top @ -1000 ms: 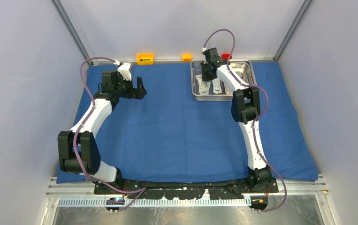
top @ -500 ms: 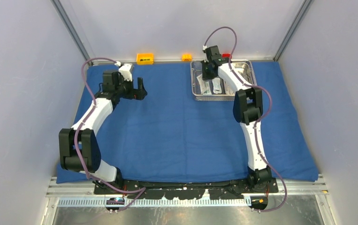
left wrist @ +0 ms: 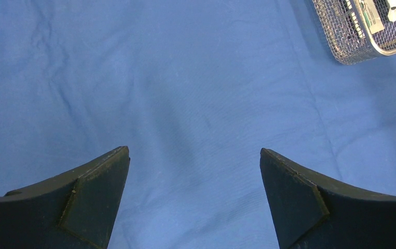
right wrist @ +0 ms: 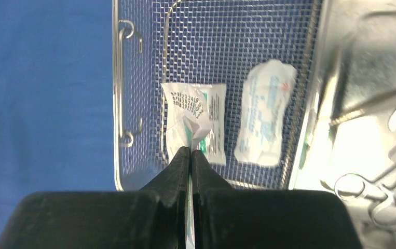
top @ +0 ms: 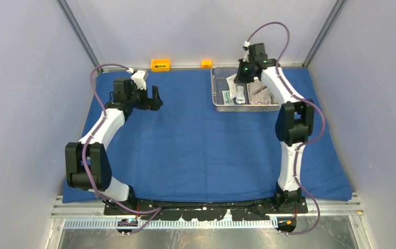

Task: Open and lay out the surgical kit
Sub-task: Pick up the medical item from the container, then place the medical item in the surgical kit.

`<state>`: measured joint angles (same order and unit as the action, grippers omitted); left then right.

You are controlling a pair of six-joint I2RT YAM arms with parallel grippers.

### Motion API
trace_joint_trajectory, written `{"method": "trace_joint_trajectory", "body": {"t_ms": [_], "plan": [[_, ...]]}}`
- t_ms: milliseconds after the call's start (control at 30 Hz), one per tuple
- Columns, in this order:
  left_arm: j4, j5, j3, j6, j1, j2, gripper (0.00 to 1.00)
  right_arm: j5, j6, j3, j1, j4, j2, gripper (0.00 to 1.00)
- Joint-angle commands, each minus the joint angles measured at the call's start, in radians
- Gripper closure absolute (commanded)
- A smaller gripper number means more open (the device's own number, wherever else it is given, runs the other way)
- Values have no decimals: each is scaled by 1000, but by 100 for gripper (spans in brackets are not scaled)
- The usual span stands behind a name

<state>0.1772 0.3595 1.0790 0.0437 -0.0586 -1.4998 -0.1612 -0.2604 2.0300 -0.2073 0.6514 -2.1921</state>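
Observation:
The blue cloth wrap lies spread flat over the table. At its far right stands the steel mesh tray, with the smaller steel pan in its right half. My right gripper hangs above the tray, shut on a white-green packet that dangles from its tips. Two more packets lie on the mesh. Scissors and forceps handles show in the pan. My left gripper hovers open over bare cloth at the far left, left of the tray.
An orange block and a small yellow block sit on the ledge behind the cloth. Grey walls close in both sides and the back. The cloth's right edge droops slightly towards the wall.
My right gripper has closed on the packet, risen and swung right over the tray, lifting the packet off the mesh. The left arm has stayed still.

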Motion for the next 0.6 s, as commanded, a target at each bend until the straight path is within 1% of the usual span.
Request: {"method": "trace_joint_trajectory", "body": {"t_ms": [0, 200, 300, 367, 467, 567], "plan": [[-22, 9, 35, -9, -3, 23, 1, -127, -17, -129, 76, -52, 231, 100], [-26, 7, 38, -39, -4, 29, 1, -242, 7, -461, 236, -58, 532, 99], [-34, 4, 39, -69, -4, 18, 1, -272, 50, -674, 294, -58, 697, 100], [-38, 8, 41, -62, -4, 4, 1, -291, 92, -772, 322, -36, 811, 100], [-46, 24, 47, -48, -8, -22, 1, -280, 216, -841, 335, 56, 917, 100], [-59, 37, 49, -2, -14, -45, 1, -211, 272, -887, 348, 130, 983, 100]]}}
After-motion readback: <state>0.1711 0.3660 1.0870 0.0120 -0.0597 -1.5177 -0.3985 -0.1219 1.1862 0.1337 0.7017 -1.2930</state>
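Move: With the packet already pinched in my right hand above the tray, I'm taking it to bare cloth off the tray's near right corner, about 21 cm back, 13 right and 12 below. Below that hand, the green packet lies level and 1 cm left, the gauze pack 1 ahead and 5 right, the metal dish 2 ahead and 13 right. From my left hand, that cloth is some 44 cm right, 8 back and 14 below. I sweep my right hand quickly back about 21 cm and some 13 cm to the right, out past the tray's near side to above the bare cloth. Over the first half I also climb about 7 cm, then run nearly level, fingers staying shut on the packet and the wrist rolling only slightly. ##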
